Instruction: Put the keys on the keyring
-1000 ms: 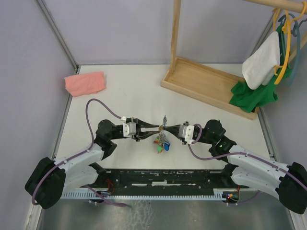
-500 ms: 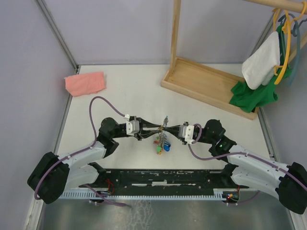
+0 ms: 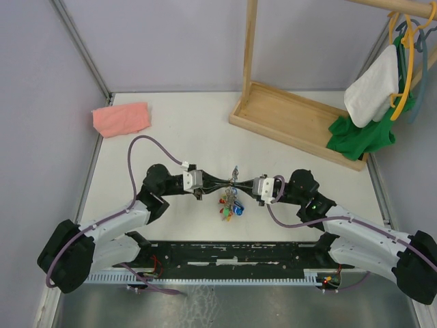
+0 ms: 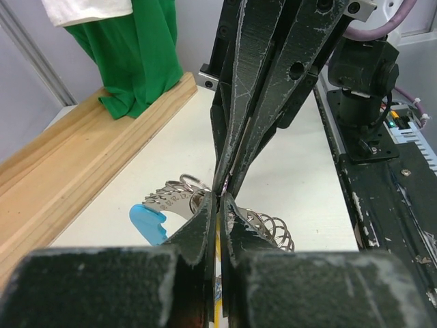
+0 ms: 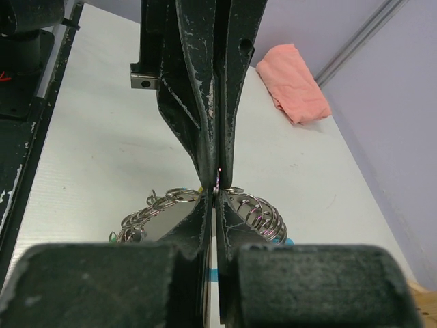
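The two grippers meet tip to tip above the table's near middle. My right gripper (image 3: 240,182) (image 5: 215,195) is shut on the thin metal keyring (image 5: 171,197), whose small rings fan out on both sides of its fingers. My left gripper (image 3: 228,180) (image 4: 220,199) is shut too, with a yellow sliver of a key head showing between its fingers. The bunch of coloured-head keys (image 3: 230,203) hangs below the tips, with red, green and blue heads showing. A silver key blade (image 3: 234,171) sticks up at the junction. A light-blue tag (image 4: 147,220) lies beside the rings.
A pink folded cloth (image 3: 121,118) lies at the far left. The wooden rack base (image 3: 300,123) with its upright post stands at the far right. A green garment (image 3: 362,133) and a white cloth (image 3: 372,85) hang on hangers there. Walls close in the table's sides.
The left gripper's jaws have closed. The left arm has edged right, towards the right gripper. The bunch has shifted slightly. The right gripper stays shut in place.
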Controlling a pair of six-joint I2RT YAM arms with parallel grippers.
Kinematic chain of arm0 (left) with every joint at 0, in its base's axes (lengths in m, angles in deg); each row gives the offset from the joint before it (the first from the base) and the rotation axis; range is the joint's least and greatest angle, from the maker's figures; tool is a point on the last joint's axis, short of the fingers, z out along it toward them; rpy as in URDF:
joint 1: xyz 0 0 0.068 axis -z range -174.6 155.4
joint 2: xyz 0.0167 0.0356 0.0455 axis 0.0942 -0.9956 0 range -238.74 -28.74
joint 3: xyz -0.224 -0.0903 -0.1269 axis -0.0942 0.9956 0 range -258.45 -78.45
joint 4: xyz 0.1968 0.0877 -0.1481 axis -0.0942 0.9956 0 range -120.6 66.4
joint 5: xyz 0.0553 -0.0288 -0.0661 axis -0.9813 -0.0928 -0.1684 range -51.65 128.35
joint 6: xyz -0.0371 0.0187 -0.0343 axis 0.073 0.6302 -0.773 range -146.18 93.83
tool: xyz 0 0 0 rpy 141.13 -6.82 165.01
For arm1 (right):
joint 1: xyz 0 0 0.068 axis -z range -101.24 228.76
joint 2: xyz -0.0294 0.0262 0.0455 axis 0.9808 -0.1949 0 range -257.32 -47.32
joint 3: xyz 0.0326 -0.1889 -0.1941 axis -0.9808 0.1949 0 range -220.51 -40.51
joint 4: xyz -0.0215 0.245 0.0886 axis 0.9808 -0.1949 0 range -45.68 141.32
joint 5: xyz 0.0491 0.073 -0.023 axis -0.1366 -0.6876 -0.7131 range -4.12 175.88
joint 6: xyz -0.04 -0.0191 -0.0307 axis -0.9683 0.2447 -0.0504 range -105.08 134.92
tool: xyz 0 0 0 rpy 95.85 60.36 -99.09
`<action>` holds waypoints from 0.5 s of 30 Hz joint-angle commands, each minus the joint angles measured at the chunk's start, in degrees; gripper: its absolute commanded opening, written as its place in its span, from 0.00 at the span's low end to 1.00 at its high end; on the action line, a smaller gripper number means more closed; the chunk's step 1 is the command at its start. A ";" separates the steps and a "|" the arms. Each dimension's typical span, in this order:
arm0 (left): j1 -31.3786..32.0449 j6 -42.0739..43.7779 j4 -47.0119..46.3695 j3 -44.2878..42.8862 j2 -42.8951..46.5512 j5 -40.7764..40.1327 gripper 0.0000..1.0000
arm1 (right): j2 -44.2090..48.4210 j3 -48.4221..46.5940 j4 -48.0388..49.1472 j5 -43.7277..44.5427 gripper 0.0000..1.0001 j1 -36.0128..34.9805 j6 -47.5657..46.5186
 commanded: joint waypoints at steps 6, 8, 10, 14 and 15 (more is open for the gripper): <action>1.54 13.67 30.45 -10.67 6.78 -9.70 0.03 | 4.39 -10.02 -20.07 3.67 0.21 0.07 -5.34; 2.92 16.27 37.00 -13.39 6.84 -13.08 0.03 | 4.43 -12.25 -24.80 4.19 0.27 0.08 -6.67; 5.02 19.06 44.27 -16.23 6.63 -17.71 0.03 | 4.15 -14.31 -29.09 4.45 0.29 0.10 -7.88; 9.74 22.74 55.07 -22.11 5.26 -27.81 0.03 | 2.73 -17.23 -35.19 4.57 0.32 0.16 -9.38; 10.92 23.40 57.51 -23.84 4.69 -29.68 0.03 | 2.07 -17.47 -35.82 4.34 0.32 0.30 -9.44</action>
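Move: Pinched between both closed grippers, the top ring of the keyring lies right at the left hand's fingertips, and the right hand has hold of it within about a centimetre of its own hand point. The bunch of keys hangs about 7 cm below and 3 cm behind both hands. The wooden tray's middle is some 25 cm ahead and 22 cm to the right of the left hand, and roughly 13 cm lower. Letting go of the keyring, the right hand opens its fingers to about a third and backs off up and to the right, around 2.5 cm, its fingers tipping down some 10 degrees. The left gripper stays shut on the ring and goes forward about 1.5 cm, sinking 1 cm late on, while its fingers tip down roughly 20 degrees and swing a little counter-clockwise. ##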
